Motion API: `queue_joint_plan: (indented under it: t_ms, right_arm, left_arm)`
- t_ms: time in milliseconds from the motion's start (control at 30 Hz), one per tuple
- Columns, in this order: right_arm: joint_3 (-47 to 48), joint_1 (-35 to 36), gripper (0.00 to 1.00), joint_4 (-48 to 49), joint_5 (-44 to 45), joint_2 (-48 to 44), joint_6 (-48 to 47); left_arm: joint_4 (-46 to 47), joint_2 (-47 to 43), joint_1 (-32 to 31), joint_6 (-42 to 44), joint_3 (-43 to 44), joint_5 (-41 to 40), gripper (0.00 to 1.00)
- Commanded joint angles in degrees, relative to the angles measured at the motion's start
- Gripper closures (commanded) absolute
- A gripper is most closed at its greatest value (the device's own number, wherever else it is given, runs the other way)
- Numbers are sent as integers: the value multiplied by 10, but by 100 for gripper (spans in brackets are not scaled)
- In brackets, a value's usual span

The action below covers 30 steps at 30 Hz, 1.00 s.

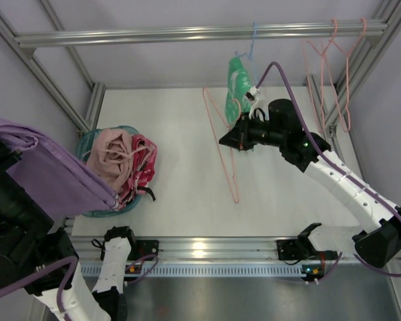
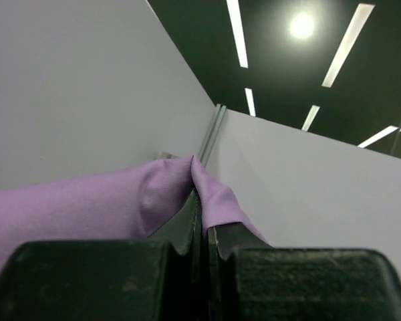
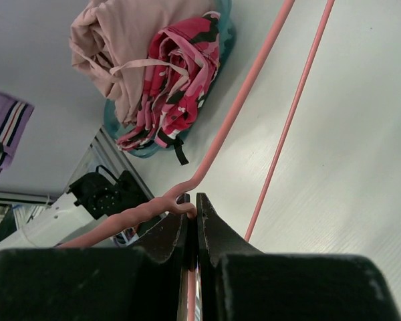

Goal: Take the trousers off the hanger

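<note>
The lilac-purple trousers (image 1: 53,175) hang in the air at the far left, clear of the hanger. My left gripper (image 2: 202,208) is shut on a fold of the trousers (image 2: 87,208); in the top view the cloth covers its fingers. A striped end of the trousers shows in the right wrist view (image 3: 3,134). The salmon-pink wire hanger (image 1: 231,170) is bare and hangs over the middle of the table. My right gripper (image 1: 225,140) is shut on the hanger's twisted neck (image 3: 180,204), with the wire pinched between the fingertips (image 3: 207,214).
A teal basket (image 1: 88,142) with pink and red clothes stands at the table's left. A green patterned garment (image 1: 239,83) hangs from the overhead rail (image 1: 187,33). Spare pink hangers (image 1: 334,63) hang at the right. Frame posts stand at both sides.
</note>
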Motion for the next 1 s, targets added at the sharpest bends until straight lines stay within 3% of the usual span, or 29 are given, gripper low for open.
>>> queue_joint_plan:
  t_ms: [0,233,400,633,833,967]
  right_arm:
    - [24,-5,100,36,-12,-11,-2]
    - [18,-5,100,40,-16,-7,1]
    - [17,-5,100,40,-16,0,0]
    - [28,-5,100,39,-18,14,-2]
    - [26,-5,100,19,-15,-9,-22]
    - [21,-5,100,5,-15,-24,-37]
  left_arm:
    - [22,-1,8,76,-23,-6,100]
    - [19,-29,8,155,-151,4,100]
    - [93,-34,8,164,-252,12,100]
    - [211,89,8,150,-332,55,100]
    - [200,86,7,162,-395,105,100]
    - [88,21,6,172,-439,152,100]
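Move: The basket that the held purple trousers are taken to lies about 24 cm ahead of the left hand, 3 cm to its left and some 62 cm below. In it, at much the same depth, the pink garment sits about 24 cm ahead and 5 cm left, the red patterned garment about 25 cm ahead and 9 cm right. From the right hand the basket is roughly 52 cm left, 4 cm ahead and 23 cm below. The purple trousers, still pinched at one end in the shut left fingers, are swung down and forward to above the basket: about 29 cm down and 26 cm forward together, the last stretch almost straight down. Meanwhile the wrist tips down some 50 degrees, from fingers pointing steeply up to about level. The right hand stays put, keeping its grip on the empty pink hanger. ##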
